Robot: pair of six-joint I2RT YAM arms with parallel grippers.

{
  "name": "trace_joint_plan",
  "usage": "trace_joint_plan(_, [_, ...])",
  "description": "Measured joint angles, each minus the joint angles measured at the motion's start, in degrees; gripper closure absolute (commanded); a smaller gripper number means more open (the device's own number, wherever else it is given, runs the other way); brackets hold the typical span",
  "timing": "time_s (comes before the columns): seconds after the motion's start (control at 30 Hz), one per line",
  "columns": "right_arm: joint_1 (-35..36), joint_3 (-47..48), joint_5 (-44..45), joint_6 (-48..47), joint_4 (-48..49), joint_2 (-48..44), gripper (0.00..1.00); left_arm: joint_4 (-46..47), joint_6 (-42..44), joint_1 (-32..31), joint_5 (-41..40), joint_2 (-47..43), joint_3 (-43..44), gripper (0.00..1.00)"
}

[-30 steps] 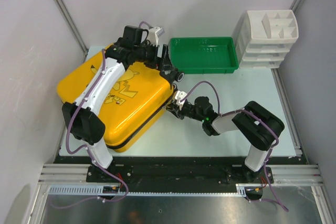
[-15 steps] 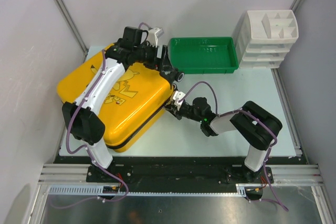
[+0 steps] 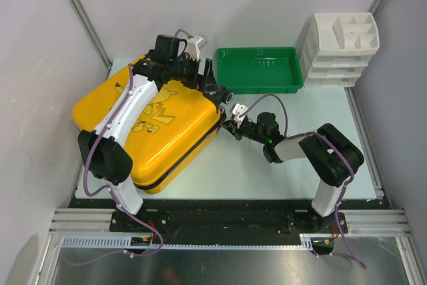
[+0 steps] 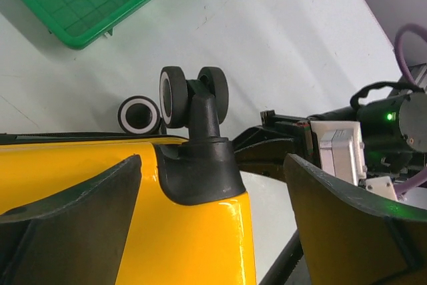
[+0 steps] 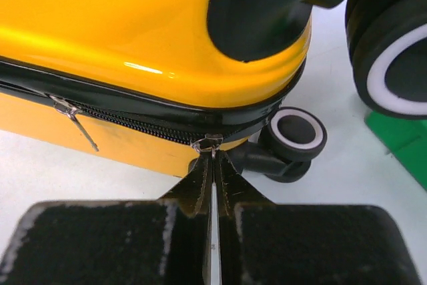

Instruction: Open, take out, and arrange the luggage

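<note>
The yellow luggage (image 3: pixel 167 125) lies flat at the table's left, wheels toward the middle. My left gripper (image 3: pixel 210 86) is open and straddles its far wheel corner. In the left wrist view the black wheel mount (image 4: pixel 200 171) sits between the spread fingers of the left gripper (image 4: pixel 213 165), and the twin wheels (image 4: pixel 193 95) show beyond. My right gripper (image 3: pixel 231 123) is at the wheel-end side. In the right wrist view the right gripper (image 5: pixel 212 159) is shut on a silver zipper pull (image 5: pixel 212 143) on the black zipper band. A second pull (image 5: pixel 77 123) hangs loose to the left.
A green tray (image 3: pixel 259 70) lies just past the suitcase's wheels at the back. A white compartmented organizer (image 3: pixel 339 45) stands at the back right corner. Grey walls close in both sides. One caster wheel (image 5: pixel 297 135) sits right beside my right fingertips.
My right gripper has closed its fingers on the zipper pull and shifted slightly right and away along the suitcase corner. The left arm has stayed where it was.
</note>
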Motion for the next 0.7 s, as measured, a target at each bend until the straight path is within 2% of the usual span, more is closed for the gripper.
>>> trace_joint_plan(0.17, [-3.06,1.77,-7.28,-1.25,-0.5,0.48,1.0,-0.07,2.67,-0.02,1.29,0.33,0.39,0.04])
trace_joint_plan(0.33, [-5.4,4.22,-12.94,-1.99,-0.44,3.19,1.0,0.39,6.19,-0.7,0.39,4.72,5.11,0.05])
trace_joint_plan(0.6, [-6.84,4.81,-16.72,-0.92,0.92,4.35,1.0,0.46,12.13,-4.46,-4.63,11.82,7.54,0.05])
trace_joint_plan(0.7, [-7.32,5.16,-18.14,-0.33,1.25,4.81,1.0,0.37,13.05,-6.38,-6.14,13.31,7.56,0.1])
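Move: The luggage's upper caster wheel, at its far right corner, lies about 3 cm ahead of the left hand, 6 cm to its right and 8 cm below. The green tray is centred some 14 cm ahead, 15 cm right and 28 cm below that hand. The zipper pull is already between the right fingers, at the hand point; from the right hand, the luggage corner is about 4 cm ahead and level sideways, at its height. The upper caster wheel is what the left hand closes in on: fingers wide open, it edges forward about 3.5 cm, then sinks some 6.5 cm while going 4.5 cm right, rolling about 10 degrees, until its fingers straddle the wheel. The zipper pull stays pinched in the shut right fingers, which draw forward barely 1.5 cm towards the corner, then stay there, the hand swinging some 10 degrees counter-clockwise. ##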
